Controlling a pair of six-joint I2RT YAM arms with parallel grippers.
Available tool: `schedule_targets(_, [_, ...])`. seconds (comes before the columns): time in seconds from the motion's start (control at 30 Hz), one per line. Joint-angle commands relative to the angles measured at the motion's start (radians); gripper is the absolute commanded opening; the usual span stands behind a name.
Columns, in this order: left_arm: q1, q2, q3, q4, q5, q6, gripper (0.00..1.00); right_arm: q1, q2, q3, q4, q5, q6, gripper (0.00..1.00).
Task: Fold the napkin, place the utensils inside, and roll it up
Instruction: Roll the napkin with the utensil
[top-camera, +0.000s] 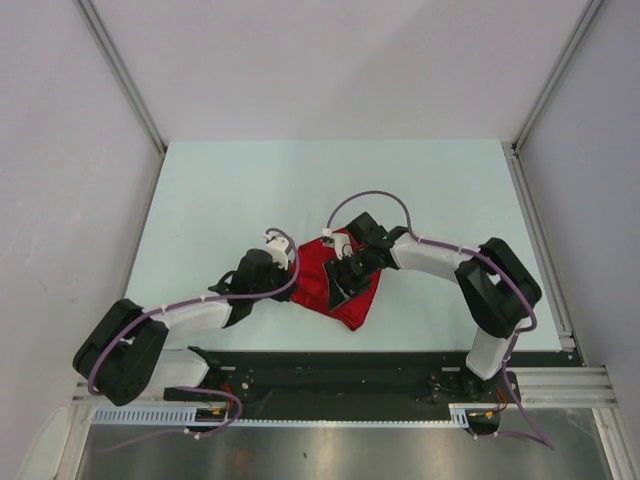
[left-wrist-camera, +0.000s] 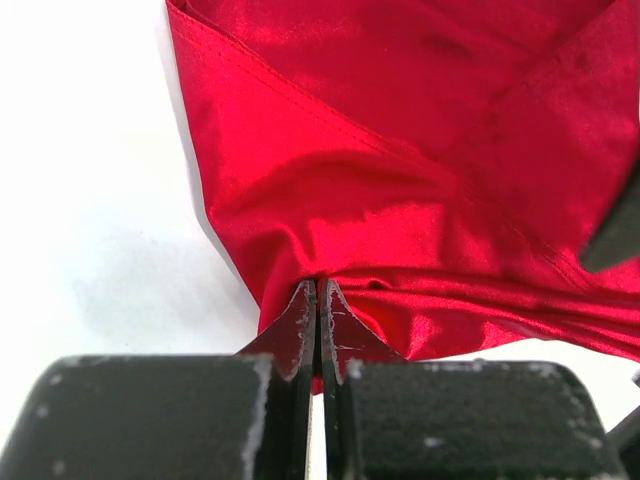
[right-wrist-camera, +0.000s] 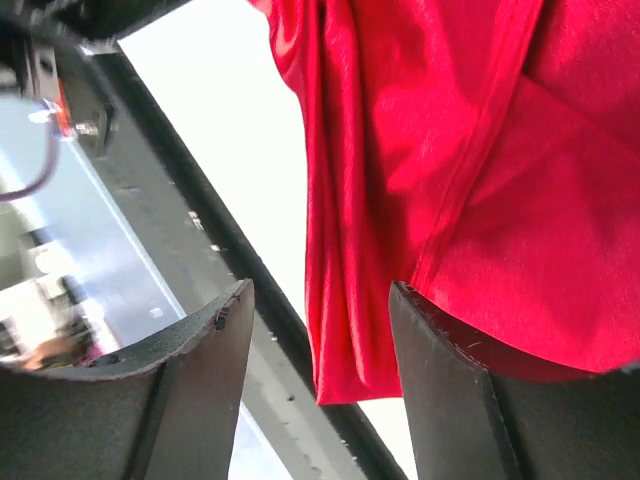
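The red napkin (top-camera: 330, 280) lies bunched and folded on the table between my two arms. My left gripper (top-camera: 290, 272) is at its left edge, shut on a pinch of the napkin (left-wrist-camera: 400, 220), as the left wrist view shows. My right gripper (top-camera: 345, 285) hovers over the napkin's right part with jaws open and nothing between the fingers (right-wrist-camera: 450, 390); the napkin (right-wrist-camera: 420, 160) hangs just beyond them in the right wrist view. No knife, spoon or fork shows in any view.
The pale table (top-camera: 250, 190) stretches behind the napkin. The black base rail (top-camera: 330, 375) runs along the near edge, close to the napkin's lower corner. Grey walls with metal posts (top-camera: 125, 80) enclose the sides.
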Motion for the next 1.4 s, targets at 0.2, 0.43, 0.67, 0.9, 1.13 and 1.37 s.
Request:
schedule_targets(0.2, [0.026,0.050,0.051,-0.015,0.036,-0.022,0.00,0.146,-0.177,-0.112,0.081,0.401,-0.032,0.61])
schedule_targets(0.43, [0.035,0.058,0.054,-0.028,0.046,-0.022,0.00,0.189,-0.157,-0.119,0.069,0.527,-0.037,0.53])
schedule_targets(0.67, [0.039,0.044,0.054,-0.050,0.035,-0.017,0.00,0.166,-0.160,-0.108,0.029,0.511,-0.040,0.40])
schedule_targets(0.9, [0.039,0.036,0.059,-0.058,0.033,-0.016,0.00,0.111,-0.152,-0.112,0.013,0.448,-0.049,0.34])
schedule_targets(1.13, [0.040,0.033,0.060,-0.065,0.026,-0.014,0.00,0.088,-0.149,-0.117,-0.026,0.451,-0.048,0.34])
schedule_targets(1.37, [0.040,0.030,0.060,-0.068,0.027,-0.014,0.00,0.077,-0.163,-0.141,-0.075,0.464,0.006,0.36])
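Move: The right end of the napkin's folded near edge lies about 4 cm back, 5 cm to the right and 4 cm below the open right gripper. The left end, already pinched by the left gripper, is some 10 cm left of the right gripper and 1 cm ahead; the napkin's far corner stands roughly 17 cm ahead and 2 cm right. From the left gripper, that right end lies about 7 cm back and 13 cm right. Keep the left gripper shut on the left end of the napkin's fold. Swing the right gripper about 5 cm right along the near edge, dipping slightly back as it sinks some 2 cm to the cloth, then easing forward again; tip its fingers some 25 degrees steeper and close them partway around the fold near its right end, without pinching yet. ##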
